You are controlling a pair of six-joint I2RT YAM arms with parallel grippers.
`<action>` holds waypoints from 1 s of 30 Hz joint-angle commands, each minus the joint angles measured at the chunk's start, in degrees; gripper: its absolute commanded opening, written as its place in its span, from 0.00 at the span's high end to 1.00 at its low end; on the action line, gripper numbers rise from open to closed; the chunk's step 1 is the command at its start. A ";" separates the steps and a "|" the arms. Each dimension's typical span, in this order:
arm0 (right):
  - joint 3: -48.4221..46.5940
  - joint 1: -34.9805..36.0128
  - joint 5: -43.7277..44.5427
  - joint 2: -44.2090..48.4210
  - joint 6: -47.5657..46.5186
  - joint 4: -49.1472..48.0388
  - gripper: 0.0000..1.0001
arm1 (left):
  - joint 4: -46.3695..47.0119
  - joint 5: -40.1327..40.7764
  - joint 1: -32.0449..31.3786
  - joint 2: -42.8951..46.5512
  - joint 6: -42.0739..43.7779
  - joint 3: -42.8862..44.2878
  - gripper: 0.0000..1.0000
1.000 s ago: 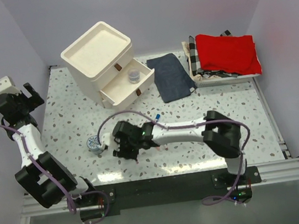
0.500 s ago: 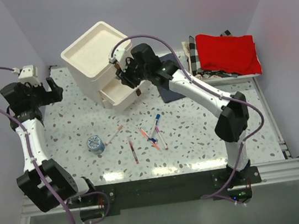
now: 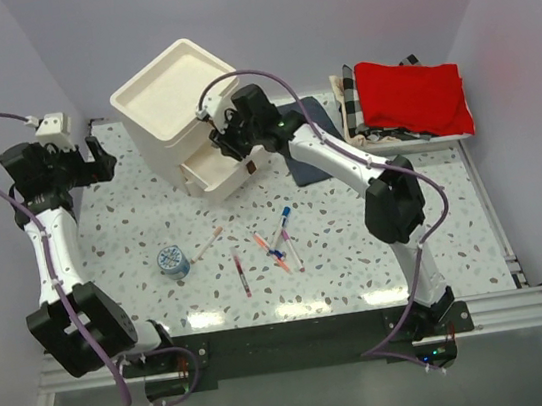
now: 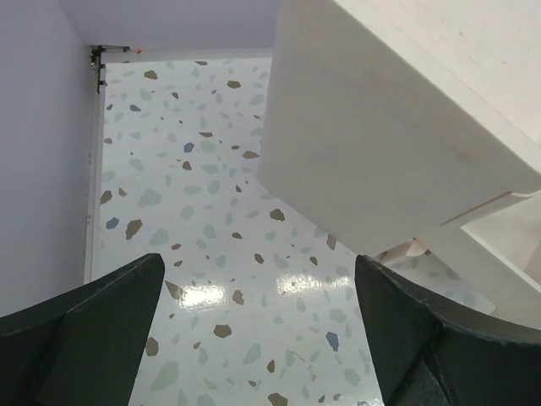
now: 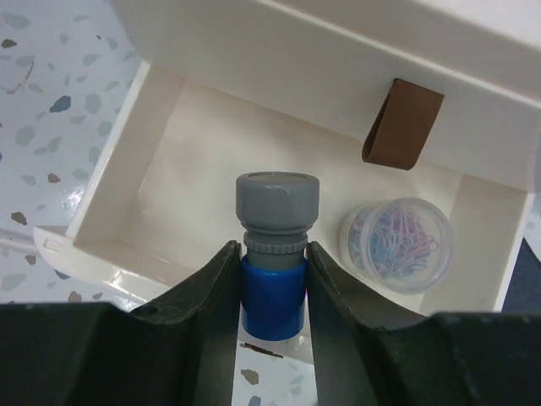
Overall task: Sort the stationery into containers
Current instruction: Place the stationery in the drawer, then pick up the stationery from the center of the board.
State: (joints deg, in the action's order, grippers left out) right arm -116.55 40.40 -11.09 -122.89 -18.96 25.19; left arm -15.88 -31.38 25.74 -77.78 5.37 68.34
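Note:
My right gripper [image 5: 272, 264] is shut on a blue stick with a grey end [image 5: 273, 245], held over the open middle drawer [image 5: 190, 182] of the cream drawer unit [image 3: 174, 90]. A clear jar of paper clips [image 5: 396, 245] sits in that drawer. In the top view the right gripper [image 3: 227, 140] hangs at the drawer's mouth. Several thin pens [image 3: 269, 249] lie scattered on the table, and a blue-white roll [image 3: 172, 260] stands to their left. My left gripper [image 3: 93, 157] is open at the far left, empty [image 4: 258, 296], facing the unit's side [image 4: 380, 144].
A dark blue folded cloth [image 3: 319, 146] lies right of the unit, partly under the right arm. A checkered basket with red cloth [image 3: 412, 92] sits at the back right. A brown pull tab [image 5: 403, 123] hangs above the open drawer. Walls close in on the left and the back.
The right arm has risen from the front of the table, by the pens, to the open drawer with the stick in its grip. The left arm has swung toward the unit.

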 commanded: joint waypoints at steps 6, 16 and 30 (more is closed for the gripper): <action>-2.81 0.82 7.22 -1.92 -0.55 -0.23 0.30 | -1.17 -1.06 0.10 6.40 -0.89 -0.49 0.00; 14.85 0.55 -11.45 18.99 -0.71 -5.97 0.24 | -4.42 5.35 0.10 10.89 -0.10 1.89 0.00; 13.38 20.39 -18.10 11.55 -36.66 20.60 0.12 | 2.32 2.04 6.68 5.45 -15.64 7.51 0.00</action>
State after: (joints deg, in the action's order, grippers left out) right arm -98.59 54.83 -32.05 -106.94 -44.62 37.17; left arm -21.10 -23.27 27.42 -69.28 -0.27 71.26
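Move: The glue stick is in my right fingers, near the drawer's front edge; the middle of the open drawer lies about 4 cm ahead and level sideways, some 8 cm below. The clear tub of paper clips in the drawer is 7 cm ahead and 4 cm to the right, equally low. The orange-ended pen lies roughly 15 cm back, 5 cm left and 16 cm below. From my left hand the drawer is about 26 cm right, 7 cm ahead and 13 cm below. With my right hand I sink about 3 cm over the drawer while opening my fingers to let go of the glue stick. Then I sweep back some 22 cm towards the pens, arching up out of the drawer and down again, fingers opening wider and wrist turning about 45 degrees counter-clockwise. My empty left hand dips, then rises and eases back beside the cabinet. ##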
